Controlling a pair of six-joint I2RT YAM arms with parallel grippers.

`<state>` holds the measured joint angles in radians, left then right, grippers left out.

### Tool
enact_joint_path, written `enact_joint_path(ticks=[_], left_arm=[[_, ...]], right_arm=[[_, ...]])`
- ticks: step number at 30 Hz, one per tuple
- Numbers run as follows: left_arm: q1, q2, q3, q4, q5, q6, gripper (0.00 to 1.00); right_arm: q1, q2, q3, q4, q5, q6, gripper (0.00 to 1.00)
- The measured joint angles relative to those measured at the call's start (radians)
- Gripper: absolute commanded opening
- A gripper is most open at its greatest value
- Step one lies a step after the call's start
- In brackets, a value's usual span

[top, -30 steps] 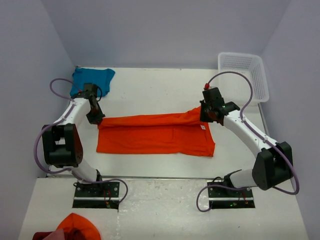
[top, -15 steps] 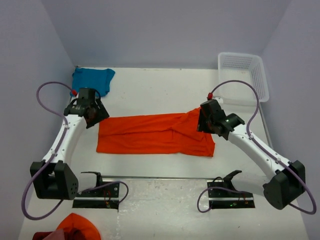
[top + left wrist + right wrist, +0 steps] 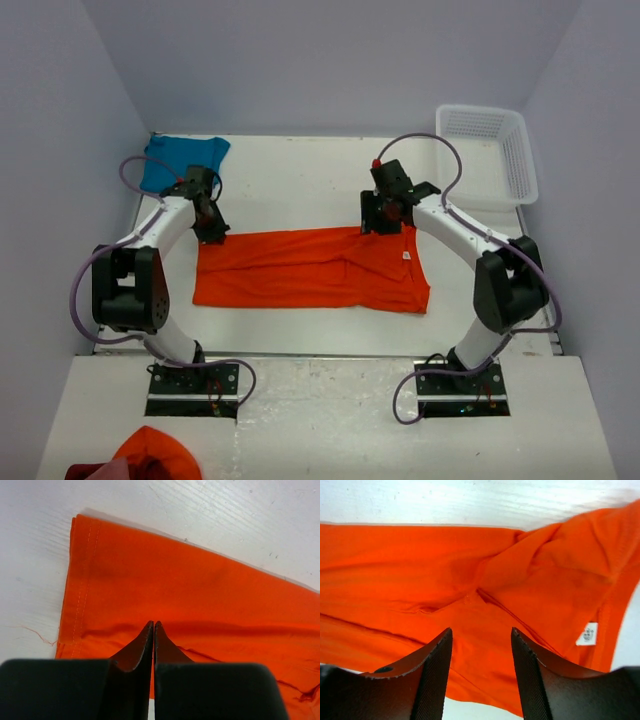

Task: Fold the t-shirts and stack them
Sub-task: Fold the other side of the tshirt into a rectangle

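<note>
The orange t-shirt (image 3: 310, 270) lies folded into a long flat band across the middle of the table, its white neck label (image 3: 407, 255) near the right end. My left gripper (image 3: 212, 228) is shut, hovering over the shirt's far left corner (image 3: 125, 580), with no cloth seen between its fingers. My right gripper (image 3: 383, 222) stands open over the shirt's far edge, above creased fabric (image 3: 485, 595) and left of the label (image 3: 588, 634). The teal-blue t-shirt (image 3: 182, 160) lies folded in the far left corner.
A white mesh basket (image 3: 490, 150) stands at the far right corner. An orange and red heap of cloth (image 3: 150, 452) lies off the table at the near left. The arm bases are bolted along the near edge.
My right gripper let go of the shirt's raised far right corner and moved left along the far edge; that corner now lies flat. My left gripper opened, then shut again near the far left corner.
</note>
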<state>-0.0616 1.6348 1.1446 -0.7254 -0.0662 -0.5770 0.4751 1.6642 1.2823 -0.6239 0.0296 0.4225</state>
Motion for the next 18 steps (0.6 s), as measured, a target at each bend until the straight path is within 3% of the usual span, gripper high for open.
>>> enact_joint_path(ticks=[9,18], left_arm=[[0.000,0.016,0.029,0.003,0.003,0.022,0.00],[0.000,0.029,0.030,0.007,0.010,0.025,0.00]], right_arm=[[-0.013,0.174,0.060,0.029,-0.131,-0.012,0.50],[-0.017,0.210,0.053,0.075,-0.154,-0.011,0.48]])
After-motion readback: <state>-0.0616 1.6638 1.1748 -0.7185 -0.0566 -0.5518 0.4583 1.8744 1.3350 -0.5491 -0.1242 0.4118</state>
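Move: The right hand, half open, hangs over the t-shirt: the small pointed crease in the middle of the cloth lies about 5 cm to its left, 3 cm back and roughly 8 cm below. The shirt's far edge runs some 5 cm ahead of this hand, and the white tag sits about 8 cm to its right and 2 cm back. From the shut left hand the same crease is some 31 cm to the right, 2 cm back and 4 cm below. The right hand sinks about 5 cm towards the pointed crease in the middle of the t-shirt while drifting some 3 cm to its left, fast at first and then easing almost to a stop low over the cloth. Its fingers stay about half open as the wrist tilts nearly 10 degrees to point more steeply down, the tips ending close to the crease, though contact with the fabric can't be made out. ##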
